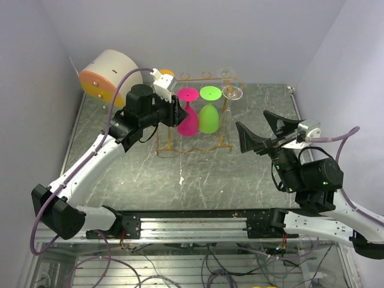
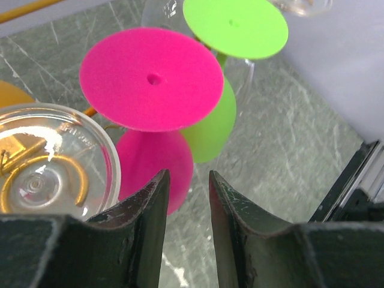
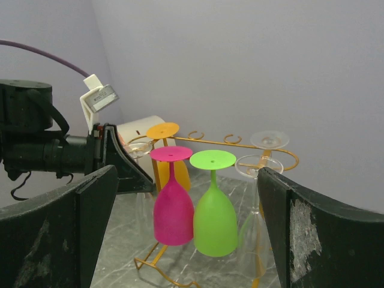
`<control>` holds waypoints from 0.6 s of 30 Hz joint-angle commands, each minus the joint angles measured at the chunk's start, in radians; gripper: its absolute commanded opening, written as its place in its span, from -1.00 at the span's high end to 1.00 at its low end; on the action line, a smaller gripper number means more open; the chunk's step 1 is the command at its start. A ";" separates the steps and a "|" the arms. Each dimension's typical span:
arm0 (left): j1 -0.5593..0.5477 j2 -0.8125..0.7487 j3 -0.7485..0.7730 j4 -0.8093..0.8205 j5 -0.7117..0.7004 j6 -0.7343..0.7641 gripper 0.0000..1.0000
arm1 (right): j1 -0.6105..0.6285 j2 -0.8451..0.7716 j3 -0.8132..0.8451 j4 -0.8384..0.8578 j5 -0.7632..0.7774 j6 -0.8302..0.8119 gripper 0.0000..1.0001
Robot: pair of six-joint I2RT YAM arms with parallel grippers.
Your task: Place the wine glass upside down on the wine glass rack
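Note:
The orange-gold wire wine glass rack [image 1: 193, 150] [image 3: 210, 142] stands at the back middle of the table. A pink wine glass [image 1: 188, 117] [image 2: 150, 78] [image 3: 173, 207] and a green one [image 1: 209, 117] [image 2: 235, 27] [image 3: 214, 219] hang upside down in it, side by side. Clear glasses [image 1: 232, 92] [image 3: 259, 165] hang at its right end, an orange one [image 3: 163, 130] at the back left, and another clear one [image 2: 42, 162] at the near left. My left gripper [image 1: 178, 111] [image 2: 186, 174] sits just left of the pink glass, partly open, with nothing between its fingers. My right gripper [image 1: 252, 119] [image 3: 187, 174] is wide open, right of the rack and facing it.
A white cylinder with an orange face [image 1: 108, 75] [image 3: 141, 129] lies at the back left corner. Pale walls close in the table on the left, back and right. A metal rail [image 1: 192, 225] runs along the near edge between the arm bases.

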 commanded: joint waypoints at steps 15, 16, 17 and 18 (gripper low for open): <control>0.010 -0.213 0.322 -0.321 0.013 0.438 -0.35 | -0.093 0.313 0.286 -0.356 0.484 0.166 -1.00; 0.017 -0.211 0.361 -0.349 -0.012 0.449 -0.37 | -0.176 0.341 0.344 -0.443 0.393 0.239 -1.00; 0.029 -0.212 0.391 -0.368 -0.039 0.460 -0.39 | -0.312 0.367 0.398 -0.524 0.272 0.306 -1.00; 0.040 -0.217 0.413 -0.374 -0.073 0.471 -0.41 | -0.464 0.403 0.446 -0.592 0.120 0.365 -1.00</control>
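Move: The left hand is empty, its part-open fingers beside the hanging pink wine glass, whose middle is about 4 cm ahead, 3 cm right and 2 cm lower. A clear glass hangs some 4 cm ahead and 4 cm left, and the green one about 4 cm ahead and 11 cm right, both about 2 cm lower. From the right hand the pink glass lies roughly 19 cm ahead, 16 cm left and 14 cm below. Left hand rises about 14 cm, back-left from the pink glass, opening; right goes forward about 7 cm, turning clockwise. ##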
